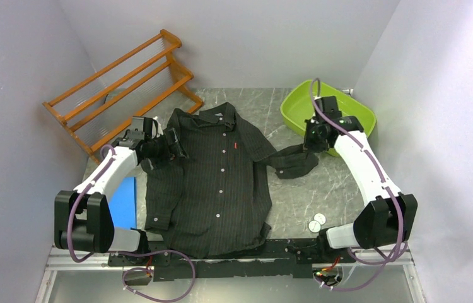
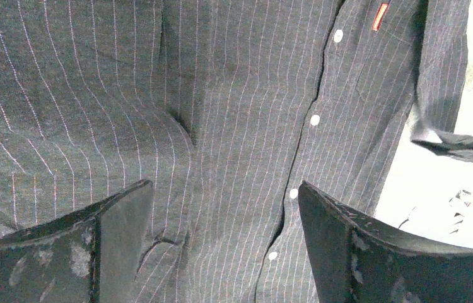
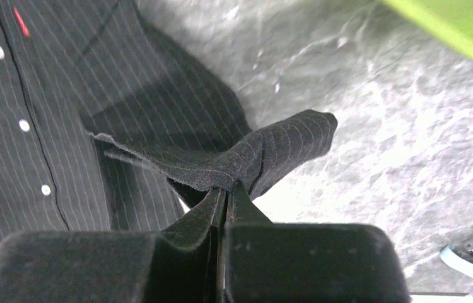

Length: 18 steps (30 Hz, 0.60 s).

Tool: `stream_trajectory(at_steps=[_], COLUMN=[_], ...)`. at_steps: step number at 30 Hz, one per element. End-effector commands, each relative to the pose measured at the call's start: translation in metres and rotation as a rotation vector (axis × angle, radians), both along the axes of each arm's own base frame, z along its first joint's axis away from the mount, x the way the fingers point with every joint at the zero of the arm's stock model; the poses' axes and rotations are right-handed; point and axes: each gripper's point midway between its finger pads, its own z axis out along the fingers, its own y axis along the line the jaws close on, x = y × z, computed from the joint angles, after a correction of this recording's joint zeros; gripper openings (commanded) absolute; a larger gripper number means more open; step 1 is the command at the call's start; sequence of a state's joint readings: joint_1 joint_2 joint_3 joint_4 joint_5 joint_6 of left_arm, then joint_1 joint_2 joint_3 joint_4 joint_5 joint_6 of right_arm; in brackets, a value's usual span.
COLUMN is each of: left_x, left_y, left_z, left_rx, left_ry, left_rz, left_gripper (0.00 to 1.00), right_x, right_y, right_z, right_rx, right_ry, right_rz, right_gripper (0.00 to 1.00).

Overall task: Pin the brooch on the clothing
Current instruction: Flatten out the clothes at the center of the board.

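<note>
The clothing, a black pinstriped shirt with white buttons and a small red chest mark, lies flat and face up on the table. My left gripper hovers open over the side of the shirt without the red mark; in the left wrist view its jaws straddle bare fabric beside the button placket. My right gripper is shut on the shirt's sleeve end, which is bunched and lifted off the table. Two small white round discs, apparently the brooch, lie near the right arm's base.
A wooden rack leans at the back left. A green basin sits at the back right behind my right arm. A blue sheet lies beside the left arm. Walls close in on both sides.
</note>
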State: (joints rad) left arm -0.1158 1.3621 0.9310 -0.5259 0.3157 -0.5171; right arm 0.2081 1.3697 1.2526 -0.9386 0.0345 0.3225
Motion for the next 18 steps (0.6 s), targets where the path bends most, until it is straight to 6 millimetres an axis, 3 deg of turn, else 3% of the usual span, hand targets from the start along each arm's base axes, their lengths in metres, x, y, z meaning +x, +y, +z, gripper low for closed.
stream_trajectory(at_steps=[1,7,12,18], left_x=[0.01,0.013,0.018,0.018], left_y=[0.001,0.0,-0.003,-0.002], left_z=[0.019,0.017,0.015,0.015], left_rx=[0.016,0.017,0.005,0.013], left_ry=[-0.063,-0.059,-0.056,-0.057], left_rz=[-0.016,-0.027,-0.036,-0.041], left_gripper=[0.9,0.89,0.89,0.89], right_x=[0.036,0.061,0.078,0.082], right_y=[-0.025,-0.069,-0.09,-0.108], right_z=[0.037,0.059,0.076,0.065], right_rx=[0.021,0.071,0.196,0.373], right_ry=[-0.141,-0.213,-0.281,-0.271], right_rz=[-0.047,-0.159,-0.224,-0.274], right_gripper=[0.0,0.0,0.0,0.0])
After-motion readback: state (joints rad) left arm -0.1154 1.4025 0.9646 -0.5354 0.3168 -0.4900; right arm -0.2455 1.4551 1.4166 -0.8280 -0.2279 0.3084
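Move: Ahead and to the right of the right hand, which still holds the shirt cuff, the green basin's middle lies about 14 cm forward, 10 cm right and 13 cm lower. The shirt's red tag is some 23 cm left and 4 cm forward, about 16 cm down; the white discs lie roughly 23 cm back and 4 cm right, also 16 cm down. From the open left hand, the basin is about 53 cm right, 14 cm forward and 7 cm below. Pulling the pinched cuff outward, the right hand sweeps about 11 cm right and 7 cm forward while rising some 5 cm, away from the shirt's body and towards the basin, slowing at the end. Its fingers stay shut on the cloth as the wrist swings about 15 degrees clockwise and tips its fingertips a little upward. ##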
